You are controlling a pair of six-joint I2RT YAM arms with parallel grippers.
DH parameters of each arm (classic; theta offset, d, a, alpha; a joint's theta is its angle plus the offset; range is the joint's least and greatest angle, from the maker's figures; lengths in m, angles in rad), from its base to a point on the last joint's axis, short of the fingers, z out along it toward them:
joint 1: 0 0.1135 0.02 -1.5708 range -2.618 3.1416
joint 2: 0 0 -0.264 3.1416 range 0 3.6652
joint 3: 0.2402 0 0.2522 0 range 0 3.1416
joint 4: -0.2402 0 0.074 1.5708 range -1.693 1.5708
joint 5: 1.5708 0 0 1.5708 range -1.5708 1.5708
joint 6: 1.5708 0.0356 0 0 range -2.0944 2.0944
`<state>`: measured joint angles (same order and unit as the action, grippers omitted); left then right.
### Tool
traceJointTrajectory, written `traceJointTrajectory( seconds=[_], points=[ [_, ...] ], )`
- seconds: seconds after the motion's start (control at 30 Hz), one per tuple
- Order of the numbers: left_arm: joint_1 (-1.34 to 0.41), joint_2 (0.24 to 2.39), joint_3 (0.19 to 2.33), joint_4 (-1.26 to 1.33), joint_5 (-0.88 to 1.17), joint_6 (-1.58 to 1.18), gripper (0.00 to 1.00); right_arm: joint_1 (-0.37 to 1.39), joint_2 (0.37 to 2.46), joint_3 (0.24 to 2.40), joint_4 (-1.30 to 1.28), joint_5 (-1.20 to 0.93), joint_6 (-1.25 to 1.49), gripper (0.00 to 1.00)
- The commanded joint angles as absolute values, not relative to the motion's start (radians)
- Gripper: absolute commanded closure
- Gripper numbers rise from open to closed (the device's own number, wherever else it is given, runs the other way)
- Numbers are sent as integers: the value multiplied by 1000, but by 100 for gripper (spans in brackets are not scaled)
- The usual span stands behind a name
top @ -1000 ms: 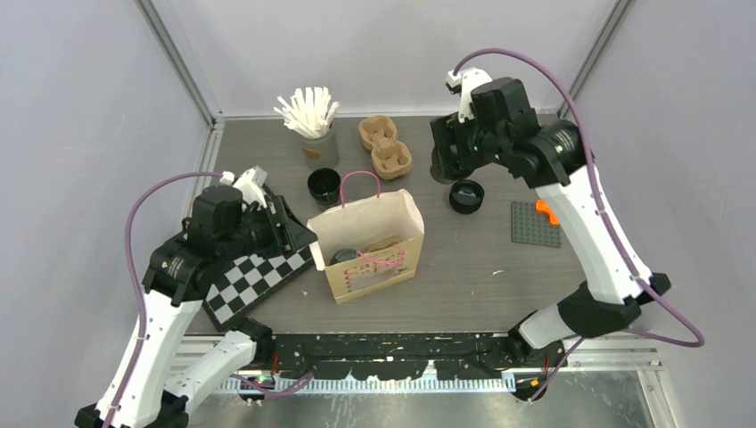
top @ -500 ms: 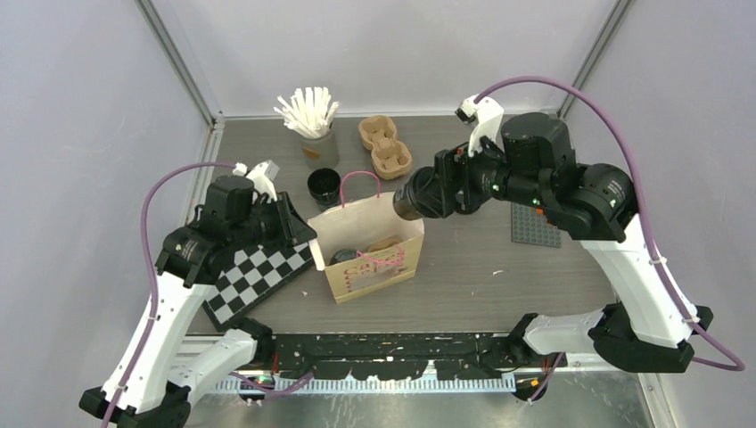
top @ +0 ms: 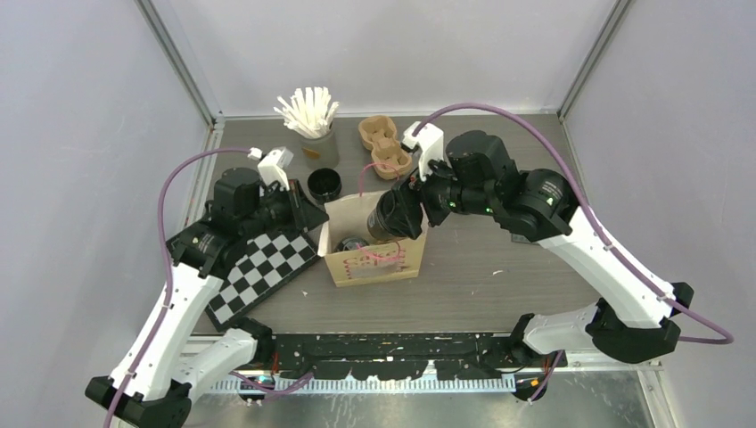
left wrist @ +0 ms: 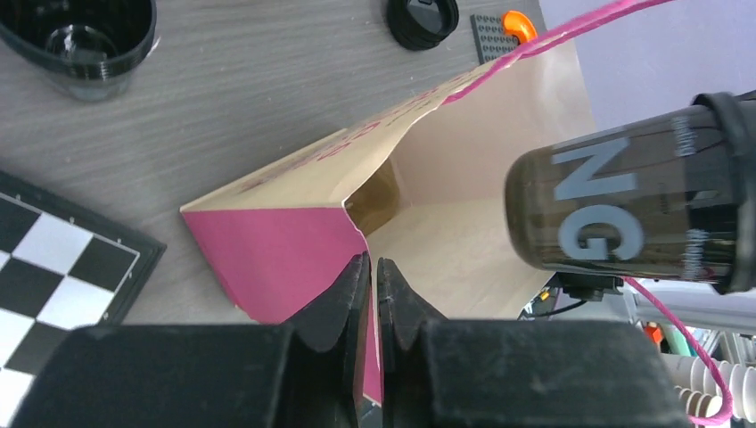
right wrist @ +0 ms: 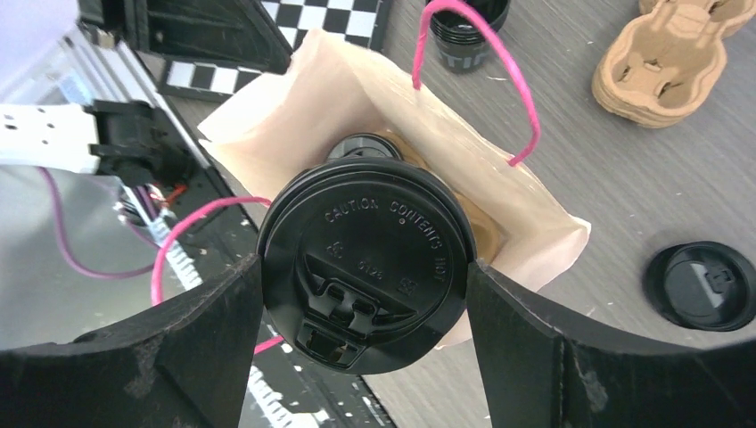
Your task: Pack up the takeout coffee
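A lidded black takeout coffee cup point(right wrist: 365, 259) with pale lettering point(left wrist: 615, 214) is held tilted over the open mouth of the brown paper bag point(top: 374, 263). My right gripper point(right wrist: 365, 285) is shut on it, one finger on each side of the lid. Another black cup point(right wrist: 361, 145) stands inside the bag. My left gripper point(left wrist: 373, 267) is shut on the bag's pink left wall point(left wrist: 276, 250), pinching its rim. A loose black lid point(right wrist: 704, 285) lies on the table right of the bag. Open black cups point(top: 324, 185) stand behind the bag.
A brown pulp cup carrier point(top: 385, 147) and a grey cup of white sticks point(top: 312, 125) stand at the back. A checkerboard point(top: 263, 272) lies left of the bag under my left arm. A grey studded plate point(left wrist: 492, 22) with an orange piece point(left wrist: 515, 20) lies beyond the loose lid.
My right arm carried the lidded cup from the back right to above the bag's mouth. My left gripper closed on the bag's left rim, and the bag's mouth shifted.
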<state>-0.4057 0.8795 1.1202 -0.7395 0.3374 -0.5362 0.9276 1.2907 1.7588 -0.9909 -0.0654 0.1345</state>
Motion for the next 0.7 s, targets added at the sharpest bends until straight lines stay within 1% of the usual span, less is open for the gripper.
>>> traceJointTrajectory(
  seconds=[0.0,0.07,0.2,0.3,0.37,0.57,0.67],
  points=[
    [-407,916,1121,-576,383,-480,90,932,1297,1732,-949,-36,-16,23],
    [-407,941,1140,-560,385,-485,84,937,1293,1709,-971,-21,-70,23],
    [-407,983,1216,-641,377,-492,62,955,1284,1688,-1006,-3,-157,23],
    [-407,984,1281,-756,349,-497,54,972,1279,1684,-1009,-3,-185,23],
    [-407,974,1310,-813,354,-495,51,992,1278,1682,-1009,22,-193,23],
    [-407,942,1333,-951,352,-533,51,1088,1256,1624,-1007,102,-197,23],
    [-407,914,1308,-970,353,-558,51,1136,1232,1599,-997,147,-204,23]
  ],
)
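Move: The empty slot of the cup carrier, down in the paper bag, lies some 31 cm below the right hand, about 3 cm to its left and 1 cm ahead; this hand still holds the lidded cup. The packed cup sits in the same bag, roughly 11 cm left, level fore and aft, 28 cm down. The left hand already pinches the bag's left rim right at its fingertips; from it the open black cup stands 12 cm ahead, 2 cm left, 24 cm down. The lidded cup, held by its lid in the right hand, is lowered about 6 cm into the bag's mouth, drawn back a little late on, while the wrist tips it some 25 degrees steeper. The bag's left rim is carried forward about 2.5 cm by the left hand, whose fingers open to let go of it; then that hand rises and draws back roughly 3 cm each way. ##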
